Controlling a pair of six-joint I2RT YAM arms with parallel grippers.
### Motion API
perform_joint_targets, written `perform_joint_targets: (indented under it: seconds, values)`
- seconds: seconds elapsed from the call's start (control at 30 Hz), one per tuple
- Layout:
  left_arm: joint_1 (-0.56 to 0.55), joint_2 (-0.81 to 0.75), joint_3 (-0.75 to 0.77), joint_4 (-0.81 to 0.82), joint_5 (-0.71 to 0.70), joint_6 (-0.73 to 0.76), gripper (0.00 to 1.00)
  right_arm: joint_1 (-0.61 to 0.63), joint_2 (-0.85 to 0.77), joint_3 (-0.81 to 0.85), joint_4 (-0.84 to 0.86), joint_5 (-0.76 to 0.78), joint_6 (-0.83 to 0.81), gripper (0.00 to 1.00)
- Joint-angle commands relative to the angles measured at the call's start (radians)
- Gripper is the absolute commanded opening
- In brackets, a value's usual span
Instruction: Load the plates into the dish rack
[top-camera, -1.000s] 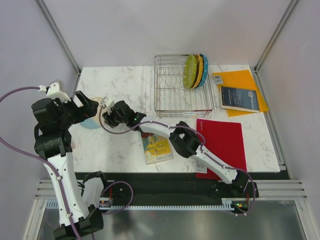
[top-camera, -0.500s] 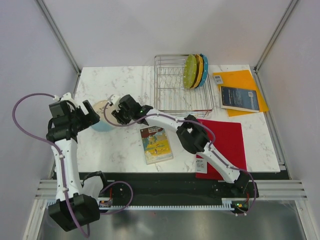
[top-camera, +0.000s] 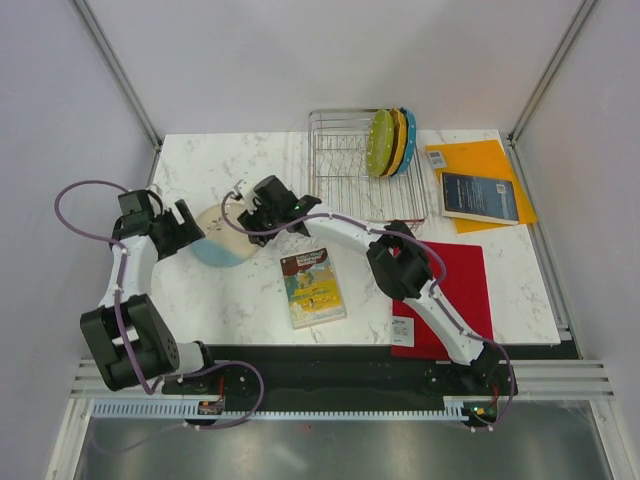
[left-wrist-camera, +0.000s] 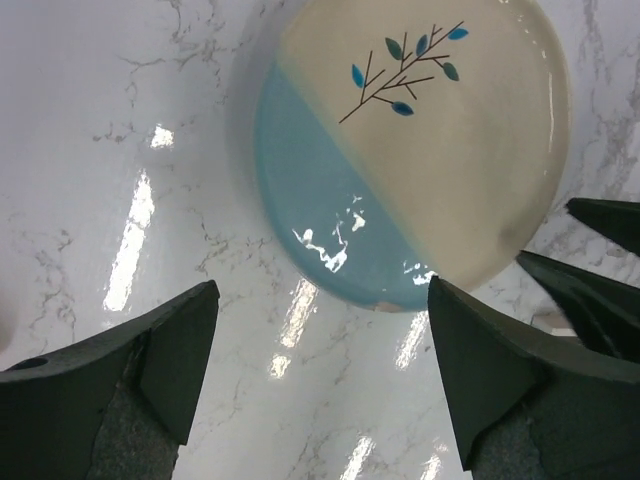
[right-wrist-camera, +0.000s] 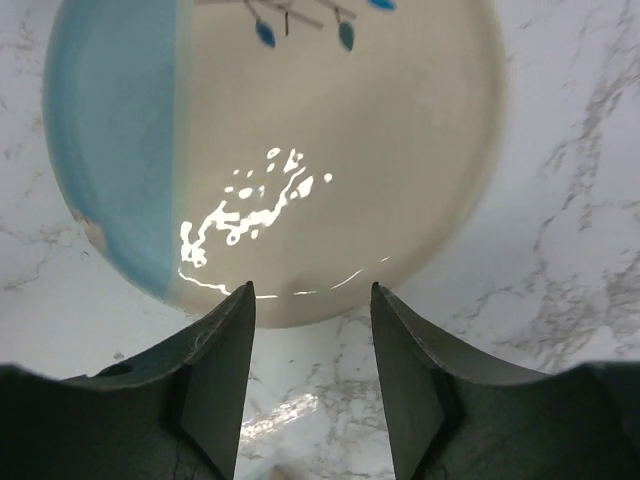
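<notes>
The cream-and-pale-blue plate (top-camera: 222, 240) lies flat on the marble table; it also shows in the left wrist view (left-wrist-camera: 410, 150) and the right wrist view (right-wrist-camera: 280, 140). My left gripper (top-camera: 187, 228) is open and empty at its left rim (left-wrist-camera: 322, 292). My right gripper (top-camera: 256, 212) is open and empty at its far right rim (right-wrist-camera: 312, 290), fingertips just short of the edge. The silver wire dish rack (top-camera: 345, 195) stands behind. The lime green plate (top-camera: 380, 143), the orange-yellow plate (top-camera: 397, 140) and the teal plate (top-camera: 409, 138) stand on edge at its right end.
An illustrated book (top-camera: 313, 287) lies near the plate's right side. A red folder (top-camera: 445, 290) lies at the front right. An orange envelope (top-camera: 490, 160) with a dark book (top-camera: 480, 197) on it lies right of the rack. The right fingers (left-wrist-camera: 600, 225) show in the left wrist view.
My left arm has dropped and drawn in low beside the plate. My right gripper has moved right and back. The plate now shows further right and more uncovered.
</notes>
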Motion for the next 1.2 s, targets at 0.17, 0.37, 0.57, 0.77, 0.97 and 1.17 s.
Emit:
perform_joint_targets:
  seconds: [0.17,0.37,0.57,0.77,0.97,1.17]
  values:
    - [0.016,0.178,0.017,0.15,0.021,-0.048,0.84,-0.111,-0.004,0.208,0.102,-0.203,0.123,0.6]
    - [0.016,0.249,0.04,0.164,0.036,-0.089,0.75,-0.131,0.059,0.221,0.171,-0.242,0.238,0.61]
    - [0.017,0.292,0.035,0.187,-0.014,-0.098,0.72,-0.133,0.107,0.227,0.198,-0.298,0.315,0.61]
    - [0.017,0.324,0.034,0.19,-0.027,-0.101,0.7,-0.131,0.151,0.226,0.202,-0.305,0.373,0.6]
    - [0.016,0.358,0.034,0.2,-0.044,-0.098,0.68,-0.125,0.173,0.232,0.191,-0.266,0.393,0.59]
    - [0.016,0.367,0.031,0.206,-0.041,-0.097,0.66,-0.116,0.182,0.239,0.169,-0.234,0.378,0.59]
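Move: The plate lies flat, its middle some 7 cm ahead of the left hand, 10 cm to its right and 11 cm below. From the right hand that middle is about 4 cm ahead, 8 cm left and 4 cm below; the picture book lies roughly 11 cm back and 16 cm to the right, while the dish rack's middle is about 23 cm ahead and 32 cm to the right. Left fingers sink about 9 cm, narrowing, astride the plate's left rim; right hand hops forward about 5 cm. ##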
